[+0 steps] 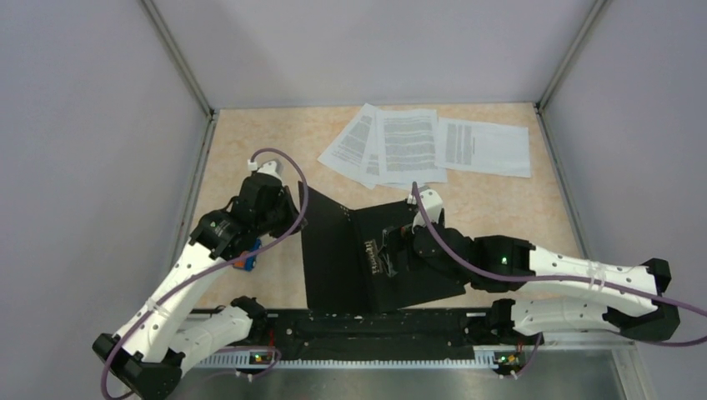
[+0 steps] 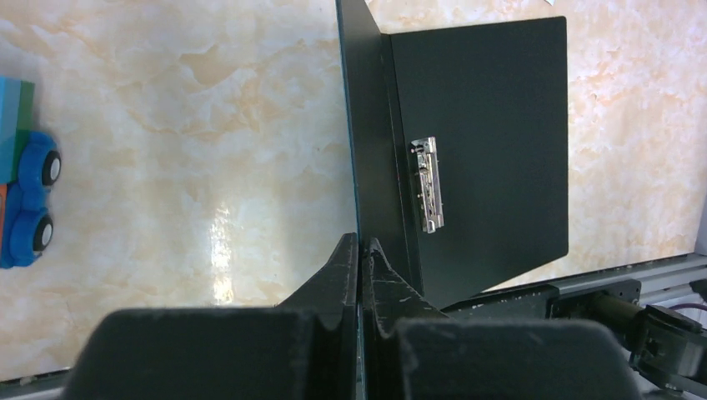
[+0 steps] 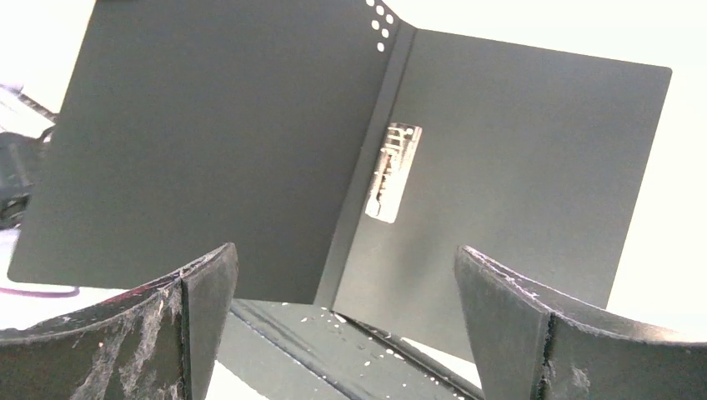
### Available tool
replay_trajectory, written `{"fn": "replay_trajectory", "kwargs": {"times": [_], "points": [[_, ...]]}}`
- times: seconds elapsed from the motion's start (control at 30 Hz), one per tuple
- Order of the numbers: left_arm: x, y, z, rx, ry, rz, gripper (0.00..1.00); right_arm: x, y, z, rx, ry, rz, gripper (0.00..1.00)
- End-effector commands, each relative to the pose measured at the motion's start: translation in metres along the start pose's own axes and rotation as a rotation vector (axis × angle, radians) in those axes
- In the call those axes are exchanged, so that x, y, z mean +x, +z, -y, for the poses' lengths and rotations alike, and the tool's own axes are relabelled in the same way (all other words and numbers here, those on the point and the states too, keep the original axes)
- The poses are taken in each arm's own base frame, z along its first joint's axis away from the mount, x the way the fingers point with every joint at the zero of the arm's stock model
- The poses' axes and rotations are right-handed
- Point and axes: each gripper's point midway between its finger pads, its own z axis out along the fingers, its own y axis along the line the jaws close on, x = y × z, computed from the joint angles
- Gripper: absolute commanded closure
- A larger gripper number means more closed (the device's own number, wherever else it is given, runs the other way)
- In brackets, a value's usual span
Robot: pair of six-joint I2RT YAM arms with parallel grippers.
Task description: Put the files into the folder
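Note:
The folder lies open near the front of the table, black inside, with a metal clip at its spine. Its left cover stands raised, and my left gripper is shut on that cover's edge; the left wrist view shows the fingers pinching the thin edge of the folder. My right gripper hovers open over the right half beside the clip. In the right wrist view the gripper stands wide with nothing between its fingers, facing the folder and clip. The files lie fanned out at the back.
A small blue-and-orange toy block sits left of the folder under the left arm, and it also shows as the block in the left wrist view. Grey walls enclose the table on three sides. A black rail runs along the near edge.

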Motion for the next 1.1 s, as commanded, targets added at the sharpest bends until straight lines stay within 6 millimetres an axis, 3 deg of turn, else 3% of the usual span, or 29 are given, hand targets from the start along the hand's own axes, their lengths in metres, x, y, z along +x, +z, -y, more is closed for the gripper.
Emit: {"fn": "replay_trajectory", "kwargs": {"times": [0.0,0.2,0.57,0.63,0.73,0.77,0.83,0.93,1.07], "points": [[-0.025,0.005,0.015,0.090,0.092,0.060,1.00,-0.004,0.011,0.018,0.056,0.079,-0.030,0.01],[-0.033,0.034,0.010,0.115,0.090,0.013,1.00,-0.008,0.022,0.052,0.145,0.155,-0.030,0.01],[-0.048,0.057,-0.049,-0.131,-0.061,0.140,1.00,-0.007,0.046,0.089,0.189,0.190,-0.055,0.01],[-0.051,0.057,-0.056,-0.165,-0.065,0.157,0.84,-0.010,0.050,0.098,0.198,0.205,-0.058,0.01],[-0.063,0.048,-0.069,-0.249,-0.059,0.211,0.43,-0.011,0.056,0.109,0.221,0.218,-0.064,0.01],[-0.070,0.042,-0.072,-0.274,-0.056,0.238,0.33,-0.012,0.059,0.113,0.232,0.224,-0.067,0.01],[-0.086,0.029,-0.076,-0.325,-0.049,0.298,0.24,-0.011,0.065,0.122,0.249,0.239,-0.075,0.01],[-0.108,0.013,-0.075,-0.367,-0.033,0.354,0.19,-0.011,0.074,0.138,0.278,0.267,-0.069,0.01],[-0.125,0.032,-0.046,-0.249,0.003,0.342,0.14,-0.018,0.092,0.164,0.274,0.354,-0.045,0.01]]}}
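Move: My left hand is already shut on the raised cover of the folder; the folder's spine is about 16 cm to its right, level with it and 18 cm down, and the toy truck some 17 cm left and 2 cm ahead. My right hand, empty, has the middle file some 41 cm ahead, 6 cm right and 20 cm below. The right-hand file is 25 cm to the right of that one, and the folder's clip 6 cm ahead and 5 cm left of my right hand. I keep my left pinch on the cover's edge, swing it about 6 cm forward and lower it 4 cm, then open wide to let it go, backing off leftward and finally rising. Meanwhile my wide-open right hand travels some 12 cm forward, drifting right and sinking over the folder towards the files, turning about 20 degrees clockwise and tipping down. ##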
